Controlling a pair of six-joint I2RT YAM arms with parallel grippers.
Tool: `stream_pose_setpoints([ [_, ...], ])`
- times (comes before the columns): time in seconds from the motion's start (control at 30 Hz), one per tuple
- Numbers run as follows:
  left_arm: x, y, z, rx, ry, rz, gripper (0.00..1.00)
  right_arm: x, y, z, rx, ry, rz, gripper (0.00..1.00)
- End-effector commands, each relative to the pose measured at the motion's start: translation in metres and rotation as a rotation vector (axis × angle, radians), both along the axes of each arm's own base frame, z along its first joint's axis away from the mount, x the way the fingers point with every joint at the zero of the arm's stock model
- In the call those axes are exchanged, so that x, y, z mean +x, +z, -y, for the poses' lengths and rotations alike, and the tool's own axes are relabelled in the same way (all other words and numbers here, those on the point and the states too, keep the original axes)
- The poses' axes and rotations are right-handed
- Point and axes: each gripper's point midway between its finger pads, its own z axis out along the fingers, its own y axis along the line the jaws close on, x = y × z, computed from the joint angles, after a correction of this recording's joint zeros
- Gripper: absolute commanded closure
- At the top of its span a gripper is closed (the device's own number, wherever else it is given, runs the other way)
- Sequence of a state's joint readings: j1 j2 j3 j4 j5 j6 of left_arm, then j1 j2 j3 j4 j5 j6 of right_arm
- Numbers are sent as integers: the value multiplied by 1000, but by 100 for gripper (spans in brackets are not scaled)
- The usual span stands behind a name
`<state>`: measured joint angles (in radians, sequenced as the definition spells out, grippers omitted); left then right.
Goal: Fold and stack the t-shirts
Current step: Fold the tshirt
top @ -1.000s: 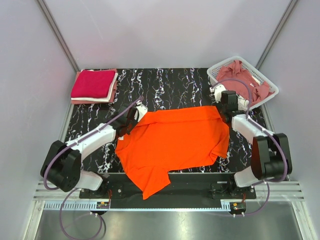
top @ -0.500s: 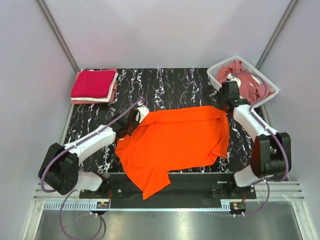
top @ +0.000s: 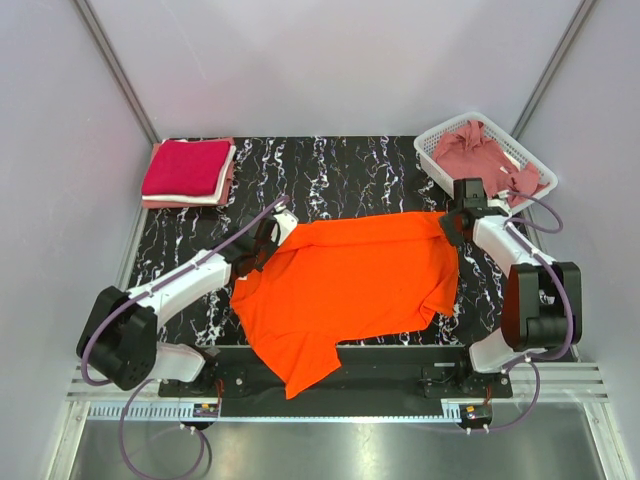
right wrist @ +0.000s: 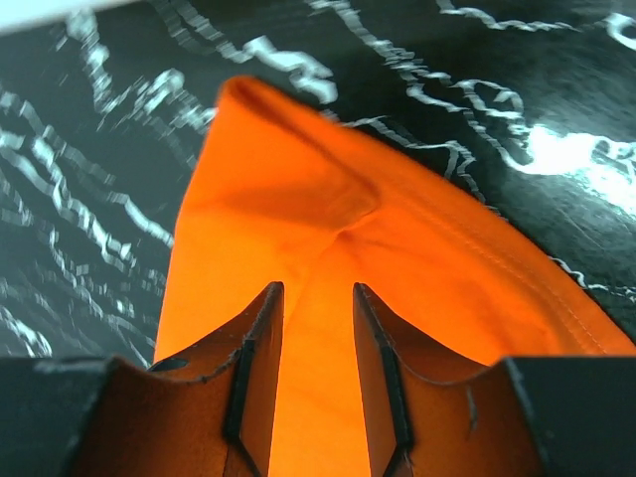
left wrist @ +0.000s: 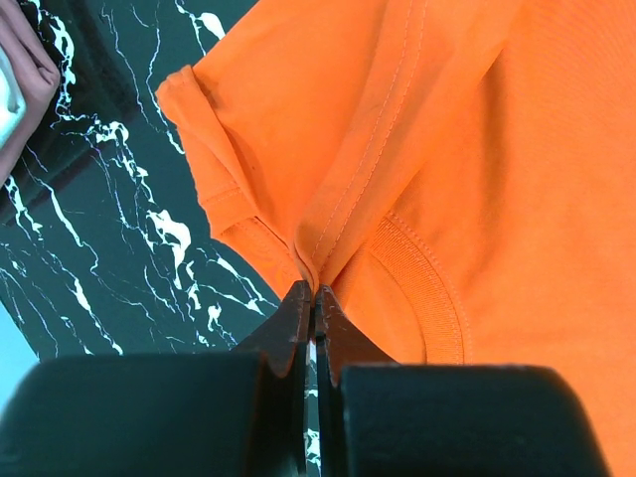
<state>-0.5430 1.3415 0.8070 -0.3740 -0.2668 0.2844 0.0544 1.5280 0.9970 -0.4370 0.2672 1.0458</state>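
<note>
A bright orange t-shirt [top: 350,280] lies spread across the black marbled table, one sleeve hanging off the near edge. My left gripper [top: 266,243] [left wrist: 310,290] is shut on a pinched fold of the orange shirt at its shoulder seam beside the collar. My right gripper [top: 449,226] [right wrist: 316,290] sits over the shirt's far right corner. Its jaws are open and the orange cloth lies creased under the gap. A crimson t-shirt [top: 186,165] lies folded on pale pink ones [top: 186,198] at the far left. A dusty rose t-shirt [top: 478,155] is crumpled in the basket.
The white lattice basket [top: 445,128] stands at the far right corner, just behind my right arm. The folded stack sits against the left wall rail. Bare marble [top: 340,170] shows between the stack and the basket. The table's near edge runs under the orange shirt's hanging sleeve.
The right jaws have widened over the shirt's far right corner and the right wrist has swung out toward the basket side. The left gripper keeps its hold and has hardly moved.
</note>
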Motion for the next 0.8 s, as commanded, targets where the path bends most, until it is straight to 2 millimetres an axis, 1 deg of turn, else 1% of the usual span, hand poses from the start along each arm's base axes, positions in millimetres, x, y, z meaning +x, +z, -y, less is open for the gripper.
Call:
stream_pose_setpoints([
  [0.0,3,13,0,-6,-4,51,100,-3,-14,12,85,-178,-19,59],
  [0.07,3,14,1,-15,-9,52,100,-2,-22,13,99,-189,-37,59],
  [0.1,3,14,2,-18,-9,52,100,-1,-23,21,118,-211,-40,59],
  [0.13,3,14,4,-23,-14,50,100,0,-23,22,129,-213,-43,59],
  [0.17,3,14,4,-26,-13,50,100,-1,-30,20,145,-216,-62,59],
  [0.3,7,16,7,-33,-12,56,100,-4,-45,21,164,-259,-94,61],
  [0.37,7,17,8,-37,-14,59,100,-2,-48,23,163,-275,-96,61],
  [0.43,7,17,6,-31,-16,59,100,4,-47,24,166,-280,-84,61],
  [0.53,6,17,5,-29,-15,62,100,8,-49,22,182,-293,-85,61],
  [0.77,6,18,6,-23,-21,63,100,12,-48,19,217,-317,-73,61],
])
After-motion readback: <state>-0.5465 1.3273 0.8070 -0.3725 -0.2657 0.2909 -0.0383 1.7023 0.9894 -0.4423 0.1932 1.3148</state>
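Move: Just below the right hand lies the orange t-shirt's stitched hem edge, about 7 cm down, some 3 cm to the hand's right and level with it; the shirt's far hem corner is roughly 7 cm ahead, 3 cm right and equally low. The white basket's middle is about 17 cm ahead and 9 cm right. From the left hand, that hem edge lies about 47 cm to the right and 8 cm ahead, some 7 cm lower. Sinking about 6 cm towards the t-shirt's hem edge, the right hand drifts some 2 cm to its right early on and turns clockwise about 15 degrees, its fingers staying part-open and ending at or just above the cloth, with no pinch yet. The left hand stays put and keeps its pinch on the shirt near the collar. ##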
